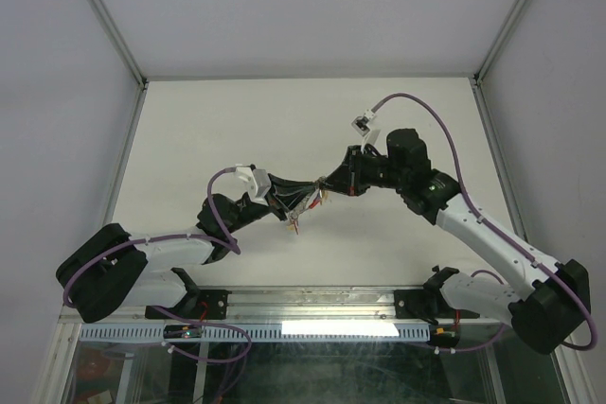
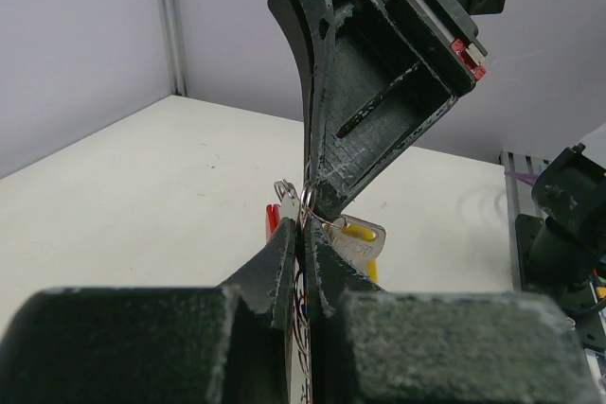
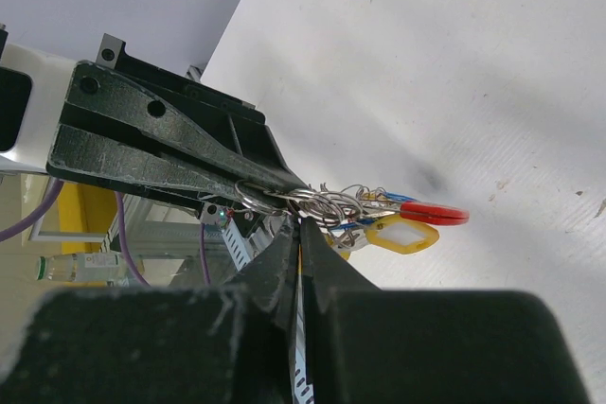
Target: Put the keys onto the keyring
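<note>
Both grippers meet above the middle of the table over one tangled bunch of keys (image 1: 301, 207). In the right wrist view the bunch is a knot of silver wire rings (image 3: 322, 203) with a yellow tag (image 3: 402, 232), blue bits and a flat red piece (image 3: 434, 213) seen edge-on; I cannot tell whether that is the keyring. My left gripper (image 2: 305, 234) is shut on a thin silver ring (image 3: 248, 198). My right gripper (image 3: 300, 229) is shut, tips in the ring knot. A silver key with a yellow tag (image 2: 362, 237) hangs beside the left fingers.
The white table (image 1: 237, 120) has grey walls on three sides and a metal frame rail (image 1: 312, 305) along the near edge. The right arm's fingers (image 2: 365, 111) fill the upper part of the left wrist view. Both arm bases stand at the near edge.
</note>
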Motion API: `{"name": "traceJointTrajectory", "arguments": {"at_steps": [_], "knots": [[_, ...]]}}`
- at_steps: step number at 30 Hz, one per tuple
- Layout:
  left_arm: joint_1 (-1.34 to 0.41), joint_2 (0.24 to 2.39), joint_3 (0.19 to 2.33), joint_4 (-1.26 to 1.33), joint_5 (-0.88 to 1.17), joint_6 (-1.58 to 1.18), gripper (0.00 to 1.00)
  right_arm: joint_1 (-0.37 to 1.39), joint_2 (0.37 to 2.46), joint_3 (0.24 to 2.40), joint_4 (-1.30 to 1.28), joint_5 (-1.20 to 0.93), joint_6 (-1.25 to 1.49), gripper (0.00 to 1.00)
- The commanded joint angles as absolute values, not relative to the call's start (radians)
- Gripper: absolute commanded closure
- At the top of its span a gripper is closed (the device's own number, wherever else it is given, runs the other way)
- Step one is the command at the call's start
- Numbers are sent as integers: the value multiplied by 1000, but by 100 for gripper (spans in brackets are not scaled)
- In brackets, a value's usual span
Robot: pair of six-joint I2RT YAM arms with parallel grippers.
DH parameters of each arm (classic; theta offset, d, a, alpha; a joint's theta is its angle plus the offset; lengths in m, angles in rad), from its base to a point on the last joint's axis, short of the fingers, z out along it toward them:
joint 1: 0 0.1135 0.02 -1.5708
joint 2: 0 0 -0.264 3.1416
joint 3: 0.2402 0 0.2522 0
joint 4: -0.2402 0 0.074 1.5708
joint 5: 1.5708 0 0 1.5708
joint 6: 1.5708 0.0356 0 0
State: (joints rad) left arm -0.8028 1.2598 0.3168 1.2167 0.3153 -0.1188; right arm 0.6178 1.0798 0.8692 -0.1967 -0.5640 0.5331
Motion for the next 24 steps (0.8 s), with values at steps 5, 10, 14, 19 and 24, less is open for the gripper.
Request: {"name": "traceJointTrajectory", "arguments": {"at_steps": [5, 10, 14, 19, 24], "knots": [[-792, 1246, 342, 1321, 333, -121, 100, 652, 1099, 895, -226, -517, 495, 91], [-792, 1240, 341, 1315, 333, -121, 100, 652, 1034, 958, -335, -416, 336, 70], [-792, 1228, 340, 1302, 334, -115, 100, 652, 966, 961, -353, -334, 207, 61], [-792, 1229, 346, 1302, 358, -117, 100, 652, 873, 867, -211, -351, 38, 57], [-792, 1240, 355, 1306, 402, -122, 100, 673, 827, 808, -116, -501, -234, 61]]}}
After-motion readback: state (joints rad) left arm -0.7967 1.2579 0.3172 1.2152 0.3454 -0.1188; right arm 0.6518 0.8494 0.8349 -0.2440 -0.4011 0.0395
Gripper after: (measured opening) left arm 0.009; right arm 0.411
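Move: The keyring sits right at the meeting fingertips: about 1 cm to the left of the right hand and level with it in reach and height. Against that ring, the yellow key hangs some 3 cm lower and a centimetre to the right, while the red key hangs about as low and 2 cm farther out. From the left hand, whose fingers are already shut on the keyring, the ring is about 1 cm to the right. Down by about a centimetre at first, then off to the right and up, the right hand opens its shut fingers nearly halfway, lets go at the rings and backs about 4 cm away from the keyring, ending some 3 cm higher. As it leaves it rolls roughly 30 degrees, its forward side lifting. The left hand stays put, still pinching the keyring. ##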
